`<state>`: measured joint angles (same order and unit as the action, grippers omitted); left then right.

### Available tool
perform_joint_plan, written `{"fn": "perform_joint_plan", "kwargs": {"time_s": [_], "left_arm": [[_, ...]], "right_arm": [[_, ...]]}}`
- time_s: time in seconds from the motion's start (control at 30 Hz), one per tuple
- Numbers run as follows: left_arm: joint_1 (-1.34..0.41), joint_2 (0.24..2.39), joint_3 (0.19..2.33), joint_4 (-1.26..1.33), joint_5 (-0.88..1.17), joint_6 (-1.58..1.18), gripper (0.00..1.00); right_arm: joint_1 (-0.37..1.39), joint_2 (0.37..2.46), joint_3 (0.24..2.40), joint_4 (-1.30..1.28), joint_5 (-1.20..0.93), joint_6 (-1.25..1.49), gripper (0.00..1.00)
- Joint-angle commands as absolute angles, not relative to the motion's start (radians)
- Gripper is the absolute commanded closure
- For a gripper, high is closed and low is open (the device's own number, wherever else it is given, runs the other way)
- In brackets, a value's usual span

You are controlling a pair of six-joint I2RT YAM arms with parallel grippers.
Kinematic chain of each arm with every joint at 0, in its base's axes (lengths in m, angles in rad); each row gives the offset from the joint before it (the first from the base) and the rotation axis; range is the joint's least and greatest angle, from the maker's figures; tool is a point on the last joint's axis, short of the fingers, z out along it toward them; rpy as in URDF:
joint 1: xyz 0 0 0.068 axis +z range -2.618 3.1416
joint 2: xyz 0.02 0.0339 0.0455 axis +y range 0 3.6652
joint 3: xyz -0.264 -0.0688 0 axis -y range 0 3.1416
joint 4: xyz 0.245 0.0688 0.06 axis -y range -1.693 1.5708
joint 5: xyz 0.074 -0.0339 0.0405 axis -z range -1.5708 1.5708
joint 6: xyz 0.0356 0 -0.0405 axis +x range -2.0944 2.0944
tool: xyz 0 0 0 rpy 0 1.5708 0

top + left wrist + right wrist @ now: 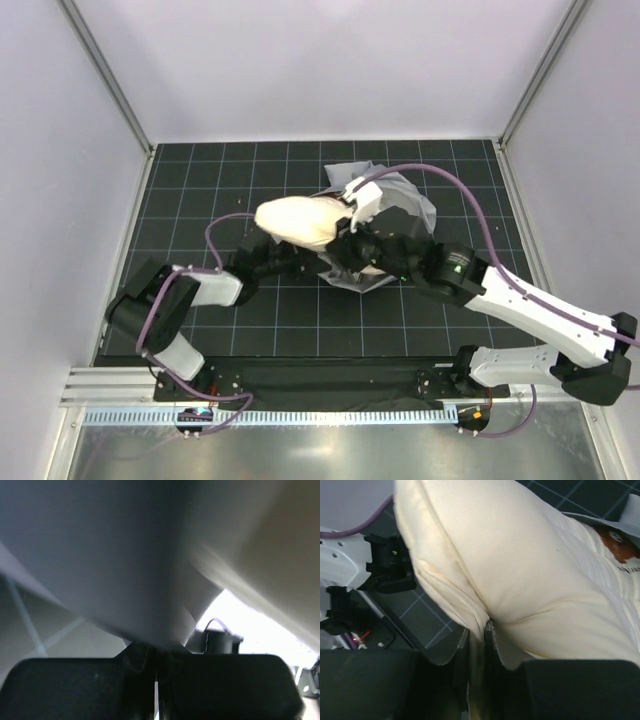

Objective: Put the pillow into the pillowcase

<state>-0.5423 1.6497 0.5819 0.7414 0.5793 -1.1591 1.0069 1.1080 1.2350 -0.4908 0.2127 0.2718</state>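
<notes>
The cream pillow (300, 222) is lifted above the mat, with its right end reaching into the blue-grey pillowcase (405, 200). My right gripper (352, 246) is slightly open around a fold of the pillow; in the right wrist view its jaws (487, 630) are on either side of the cream fabric (530, 565), and the pillowcase edge (631, 510) shows at top right. My left gripper (308, 262) sits under the pillow's near side. In the left wrist view it (156, 655) is shut on the blue-grey pillowcase fabric (125, 570), with the pillow (285, 550) blurred at right.
The black gridded mat (250, 330) covers the table, with white walls on three sides. Part of the pillowcase (352, 282) hangs below the two grippers. The left arm (350, 570) shows at the left of the right wrist view.
</notes>
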Motion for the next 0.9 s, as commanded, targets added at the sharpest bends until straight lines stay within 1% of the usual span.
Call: {"fn": "perform_joint_plan", "kwargs": {"time_s": [0.0, 0.1, 0.17, 0.2, 0.3, 0.33, 0.37, 0.4, 0.43, 0.47, 0.5, 0.57, 0.63, 0.67, 0.7, 0.73, 0.87], "left_arm": [[-0.543, 1.468, 0.487, 0.905, 0.545, -1.089, 1.0], [-0.529, 1.376, 0.425, 0.774, 0.482, -1.069, 1.0], [-0.522, 1.326, 0.411, 0.657, 0.454, -1.065, 1.0], [-0.52, 1.304, 0.39, 0.641, 0.445, -1.071, 1.0], [-0.52, 1.203, 0.353, 0.637, 0.437, -1.158, 1.0], [-0.52, 1.154, 0.353, 0.635, 0.437, -1.178, 1.0], [-0.52, 1.122, 0.356, 0.611, 0.439, -1.204, 1.0], [-0.519, 1.092, 0.363, 0.576, 0.427, -1.209, 1.0], [-0.52, 1.034, 0.395, 0.525, 0.417, -1.209, 1.0], [-0.519, 1.008, 0.414, 0.415, 0.407, -1.194, 1.0], [-0.518, 0.985, 0.429, 0.366, 0.397, -1.181, 1.0], [-0.52, 0.918, 0.468, 0.246, 0.362, -1.164, 1.0], [-0.518, 0.878, 0.482, 0.194, 0.329, -1.151, 0.99], [-0.518, 0.852, 0.488, 0.161, 0.321, -1.15, 0.99], [-0.518, 0.847, 0.492, 0.144, 0.313, -1.152, 0.98], [-0.518, 0.842, 0.497, 0.127, 0.308, -1.149, 0.98], [-0.52, 0.848, 0.512, 0.091, 0.322, -1.144, 0.99]], "right_arm": [[1.103, 1.156, 1.368, -0.448, 0.213, 0.296, 0.73], [1.117, 1.187, 1.439, -0.491, 0.074, 0.34, 0.43], [1.117, 1.186, 1.48, -0.502, -0.003, 0.371, 0.39], [1.117, 1.18, 1.495, -0.508, -0.03, 0.377, 0.35], [1.117, 1.18, 1.599, -0.566, -0.022, 0.382, 0.32], [1.117, 1.187, 1.633, -0.606, 0.045, 0.373, 0.31], [1.114, 1.199, 1.672, -0.651, 0.178, 0.35, 0.3], [1.105, 1.231, 1.746, -0.752, 0.225, 0.336, 0.3], [1.065, 1.244, 1.775, -0.797, 0.251, 0.327, 0.3], [1.039, 1.255, 1.79, -0.836, 0.273, 0.313, 0.3], [1.014, 1.264, 1.787, -0.891, 0.322, 0.311, 0.3], [0.93, 1.261, 1.743, -0.911, 0.363, 0.311, 0.3], [0.878, 1.243, 1.631, -0.882, 0.367, 0.282, 0.29], [0.835, 1.238, 1.593, -0.87, 0.374, 0.276, 0.22], [0.816, 1.236, 1.556, -0.853, 0.386, 0.264, 0.2], [0.799, 1.238, 1.492, -0.824, 0.39, 0.25, 0.18], [0.741, 1.304, 1.411, -0.801, 0.413, 0.233, 0.15]]}}
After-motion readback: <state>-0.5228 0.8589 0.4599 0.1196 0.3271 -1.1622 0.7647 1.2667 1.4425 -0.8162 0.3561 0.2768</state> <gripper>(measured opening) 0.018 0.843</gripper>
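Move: The grey pillowcase's open rim, the part the right hand heads for, lies about 8 cm ahead, 13 cm to the right and 20 cm below it. The bunched loose end of the pillow sticks out some 7 cm to the right hand's left and 4 cm ahead, at its height. From the left hand, which already pinches the mouth's near corner, that rim is roughly 7 cm ahead and 17 cm right, about level; the pillow's loose end is 20 cm above, 3 cm ahead and 4 cm left. The pillow's end comes free as the right fingers spread wide; that hand swings back and left, rising about 13 cm, then sweeps forward, right and down some 15 cm towards the pillowcase's rim, turning clockwise, fingers still open. The pillowcase corner stays pinched in the left hand, which draws it left, up and back, turning some 15 degrees counter-clockwise. ##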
